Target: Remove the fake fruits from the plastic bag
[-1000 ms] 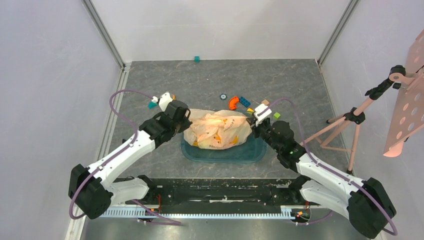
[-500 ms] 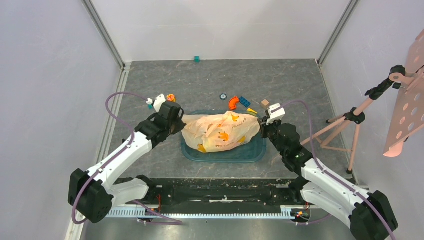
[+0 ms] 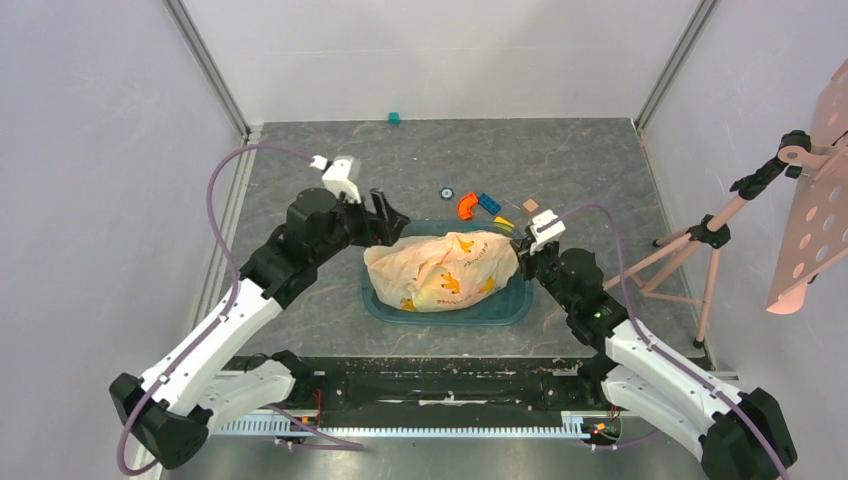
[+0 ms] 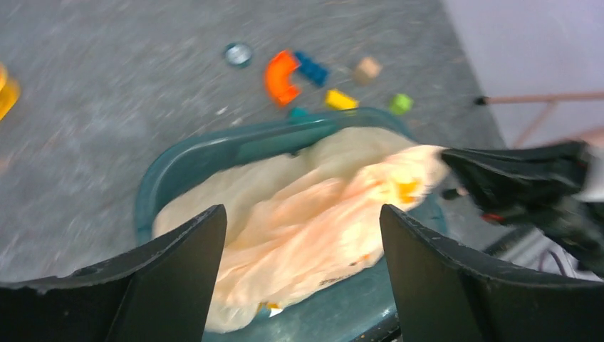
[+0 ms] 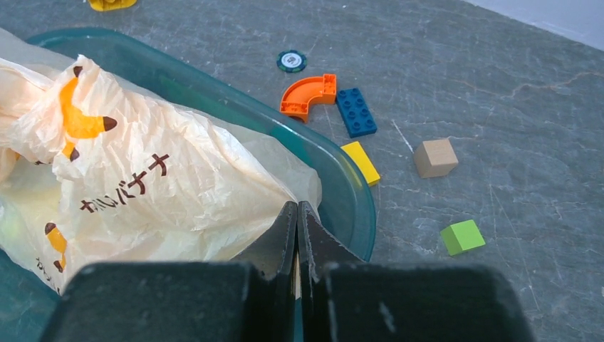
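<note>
The plastic bag, pale peach with orange banana prints, lies crumpled in a teal tub. The fake fruits are hidden inside it. My left gripper hangs open above the bag's left end; in the left wrist view its gripper frames the bag from above without touching it. My right gripper is at the bag's right end. In the right wrist view that gripper is shut with a thin fold of the bag pinched between its jaws, over the tub's rim.
Loose toys lie behind the tub: an orange curved piece, a blue brick, a tan cube, a yellow brick, a green cube, a small disc. A teal block sits far back. A pink stand is right.
My left gripper has let go of the bag's left end, opened wide, and lifted up and back. The bag has slumped into the tub. The right gripper keeps its hold.
</note>
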Controlling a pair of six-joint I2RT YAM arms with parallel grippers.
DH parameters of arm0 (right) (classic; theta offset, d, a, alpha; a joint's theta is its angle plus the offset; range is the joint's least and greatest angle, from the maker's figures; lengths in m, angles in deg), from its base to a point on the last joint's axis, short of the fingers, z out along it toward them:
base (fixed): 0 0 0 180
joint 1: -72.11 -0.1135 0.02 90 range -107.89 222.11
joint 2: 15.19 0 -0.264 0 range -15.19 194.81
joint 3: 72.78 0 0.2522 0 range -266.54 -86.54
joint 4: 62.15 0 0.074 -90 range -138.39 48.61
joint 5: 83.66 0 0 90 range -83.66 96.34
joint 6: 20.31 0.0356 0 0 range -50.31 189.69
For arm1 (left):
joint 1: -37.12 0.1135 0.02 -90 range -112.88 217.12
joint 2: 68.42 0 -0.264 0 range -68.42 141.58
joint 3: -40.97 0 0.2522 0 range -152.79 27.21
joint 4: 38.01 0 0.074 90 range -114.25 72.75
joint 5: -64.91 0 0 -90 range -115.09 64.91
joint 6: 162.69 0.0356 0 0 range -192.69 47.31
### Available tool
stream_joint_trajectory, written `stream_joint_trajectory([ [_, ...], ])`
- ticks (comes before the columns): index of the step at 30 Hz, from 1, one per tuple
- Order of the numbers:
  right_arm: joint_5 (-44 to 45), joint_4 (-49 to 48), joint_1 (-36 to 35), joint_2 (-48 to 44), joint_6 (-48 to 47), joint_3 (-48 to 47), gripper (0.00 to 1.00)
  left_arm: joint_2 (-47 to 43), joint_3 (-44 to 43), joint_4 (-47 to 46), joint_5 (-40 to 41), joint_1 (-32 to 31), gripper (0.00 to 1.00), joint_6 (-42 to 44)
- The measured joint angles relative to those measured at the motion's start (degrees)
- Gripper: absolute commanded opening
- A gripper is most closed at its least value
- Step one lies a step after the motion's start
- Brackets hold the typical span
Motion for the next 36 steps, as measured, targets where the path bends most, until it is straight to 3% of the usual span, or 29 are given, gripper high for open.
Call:
stream_joint_trajectory([
  [5,-2.01,0.46,0.11,1.4,-0.2,-0.04,0.0,2.54,-5.53,-4.61,-3.89,-9.77,0.86,11.58],
  [10,-3.17,0.83,0.11,1.51,-0.22,-0.31,0.0,5.6,-3.82,-7.37,-5.55,-16.26,0.87,22.45],
  [17,-4.26,1.05,0.13,1.9,-0.59,-0.33,0.0,6.56,-0.09,-8.57,-5.79,-17.16,0.82,33.59],
  [25,-5.51,1.05,0.22,2.29,-0.61,-0.33,0.0,13.27,-0.09,-8.09,-3.13,-21.57,0.79,37.92],
  [33,-5.92,1.07,0.22,2.29,-0.7,-0.33,0.0,15.98,-0.11,-5.29,3.06,-24.11,0.49,40.09],
  [36,-6.03,1.07,0.22,2.29,-0.72,-0.33,0.0,15.98,-0.5,-3.91,5.25,-24.09,0.3,40.11],
])
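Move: The plastic bag lies with its middle about 8 cm right of the open left hand, 6 cm back and some 16 cm below. The tray under it centres about 10 cm right and 4 cm back of that hand; the orange curved piece is 14 cm right and 11 cm ahead. From the right hand, shut on the bag's right end, the bag's middle is about 13 cm left, 7 cm back and 8 cm below. The empty left hand rises a few centimetres as it swings right and back, then sinks over the bag's left half, ending about 10 cm right and 8 cm down from its start while the wrist turns some 40 degrees clockwise and rolls its left side up. Late on, its wide-open fingers close to about half around a loose gathered fold, while the right hand keeps its pinch on the bag's right end and eases slightly down and left. ##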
